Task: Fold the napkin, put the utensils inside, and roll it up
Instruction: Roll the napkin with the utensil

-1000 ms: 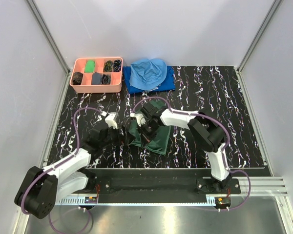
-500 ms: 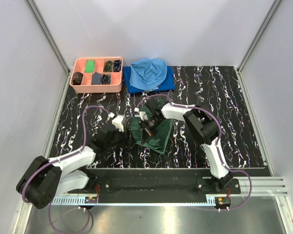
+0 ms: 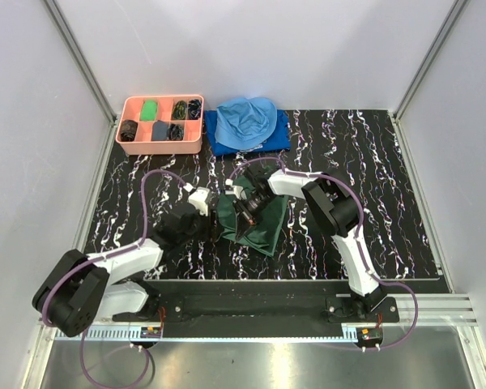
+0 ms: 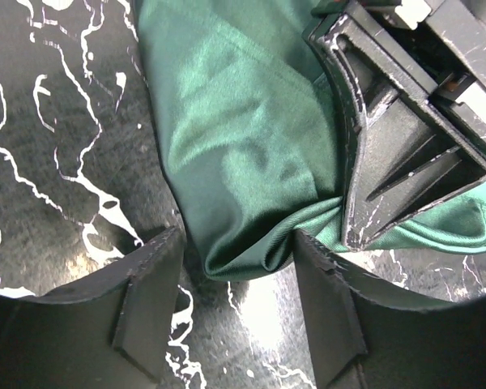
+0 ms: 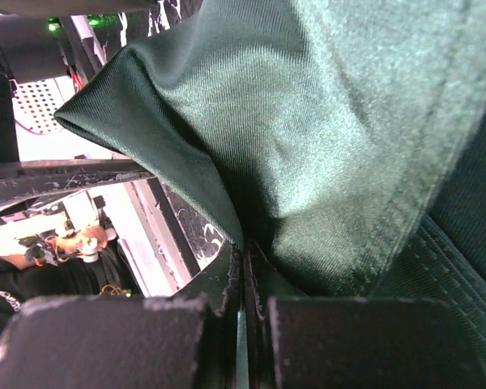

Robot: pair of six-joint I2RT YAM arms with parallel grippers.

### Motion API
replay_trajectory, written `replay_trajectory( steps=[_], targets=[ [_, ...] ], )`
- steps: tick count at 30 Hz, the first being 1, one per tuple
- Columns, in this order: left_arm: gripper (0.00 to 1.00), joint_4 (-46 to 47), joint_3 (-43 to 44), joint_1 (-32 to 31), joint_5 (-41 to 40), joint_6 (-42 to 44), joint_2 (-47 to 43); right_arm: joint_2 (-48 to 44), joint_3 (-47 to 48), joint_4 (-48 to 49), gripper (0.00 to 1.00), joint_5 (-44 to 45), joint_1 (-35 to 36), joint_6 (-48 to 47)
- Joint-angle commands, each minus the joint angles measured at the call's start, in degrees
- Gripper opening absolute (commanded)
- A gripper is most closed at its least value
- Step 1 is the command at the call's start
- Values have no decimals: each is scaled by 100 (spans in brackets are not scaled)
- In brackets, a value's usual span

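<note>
The dark green napkin (image 3: 259, 227) lies bunched and partly folded on the black marbled table, in front of both arms. My right gripper (image 3: 245, 212) rests on its left part and is shut on a fold of the napkin (image 5: 340, 121), a thin sliver of cloth pinched between its fingers (image 5: 245, 255). My left gripper (image 3: 212, 224) is open at the napkin's left end; in the left wrist view the rounded cloth end (image 4: 235, 186) sits between the spread fingertips (image 4: 239, 243), with the right gripper's fingers (image 4: 389, 146) just beyond. The utensils are hidden or out of view.
A pink tray (image 3: 160, 151) with several small items stands at the back left. A light blue cloth (image 3: 247, 117) lies on a darker blue cloth (image 3: 279, 139) behind the napkin. Enclosure walls close in the left, right and back.
My left gripper has moved right and forward, up to the napkin's left end. My right arm's elbow has swung in; its gripper stays pinched on the napkin.
</note>
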Motion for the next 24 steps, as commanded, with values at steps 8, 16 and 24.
replay_trajectory(
  steps=[8,16,24],
  targets=[
    [46,933,240,-65,137,371,382,243,326,-291,0,-414,-99,-182],
    [0,381,442,-73,-11,249,619,121,405,-300,2,-467,-143,-147],
    [0,-15,600,-73,40,38,628,-616,300,-282,49,-274,-196,-68]
  ],
)
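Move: The napkin's near-left edge, by its corner, hangs between the left hand's open fingers, about 1 cm ahead, 1 cm right and 1 cm below the hand point. The napkin's middle is some 5 cm ahead and 13 cm right. The blue hat is roughly 30 cm ahead and 9 cm right, and the orange box 30 cm ahead and 18 cm left. From the right hand, shut on the same edge, that corner lies about 5 cm left, level in depth and height. The left fingers close from half open to shut and pinch the napkin's near-left edge just beside the right gripper, while that hand creeps about 1.5 cm right, slightly forward and down. The right hand keeps its hold on the edge, nearly still, until the left pinch is made; then its fingers open to almost half around the edge and it starts to lift, about 1 cm. ##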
